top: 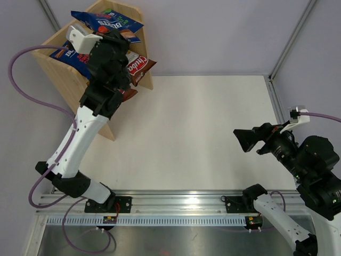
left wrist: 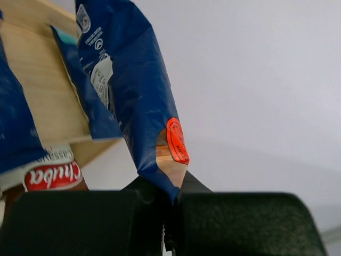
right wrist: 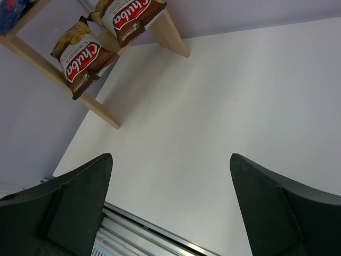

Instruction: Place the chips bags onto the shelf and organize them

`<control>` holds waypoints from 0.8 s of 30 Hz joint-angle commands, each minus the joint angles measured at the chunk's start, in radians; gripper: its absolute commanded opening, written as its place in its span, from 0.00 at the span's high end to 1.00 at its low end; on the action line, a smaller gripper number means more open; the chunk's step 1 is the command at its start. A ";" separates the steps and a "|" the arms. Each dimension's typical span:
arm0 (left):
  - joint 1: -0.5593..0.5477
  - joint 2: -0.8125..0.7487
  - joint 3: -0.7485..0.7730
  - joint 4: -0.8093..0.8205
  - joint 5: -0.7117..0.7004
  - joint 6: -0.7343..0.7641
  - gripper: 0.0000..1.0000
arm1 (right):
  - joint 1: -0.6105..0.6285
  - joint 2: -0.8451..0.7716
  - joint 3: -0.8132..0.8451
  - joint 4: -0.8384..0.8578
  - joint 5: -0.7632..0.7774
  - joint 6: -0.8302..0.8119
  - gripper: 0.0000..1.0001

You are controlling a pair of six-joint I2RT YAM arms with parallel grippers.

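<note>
My left gripper [left wrist: 171, 198] is shut on the bottom corner of a blue chips bag [left wrist: 133, 90] with an orange-red label, up at the wooden shelf [top: 69, 80]. In the top view this gripper [top: 108, 33] is at the shelf's upper tier, among blue Burts bags [top: 109, 21]. Another blue bag [top: 66, 57] lies at the shelf's left side. Two brown-and-white Chuba bags [right wrist: 84, 58] [right wrist: 130, 18] sit on the lower tier. My right gripper [right wrist: 170, 160] is open and holds nothing, far right over the table [top: 248, 140].
White table [top: 202, 133] bounded by a metal rail [top: 181, 200] along its near edge. Grey walls stand behind and to the right. A purple cable [top: 21, 90] loops left of the shelf beside the left arm.
</note>
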 commanded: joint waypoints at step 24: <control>0.300 0.286 0.406 -0.370 0.009 -0.234 1.00 | -0.002 -0.068 -0.006 0.030 -0.056 0.008 0.01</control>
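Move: The left hand holds the last Burts bag by a corner, to the right of the shelf's top tray. The bare gap on that tray lies about 9 cm ahead, 11 cm to the left and 8 cm below this hand. The Spicy Sweet Chilli bag rests about 3 cm ahead and 15 cm left, and the green-labelled bag about 15 cm ahead and 5 cm left, both some 8 cm below. From the right hand the gap is about 31 cm ahead, 48 cm left and 8 cm above. The left hand keeps its shut pinch on the corner of the blue Burts bag and carries it left and forward, about 9 cm left and 7 cm ahead, over the top tray towards the gap between the two bags lying there. It starts quickly and almost level, then slows and sinks some 3 cm, while the wrist turns about 15 degrees counter-clockwise and tips the fingers down by roughly 10. ##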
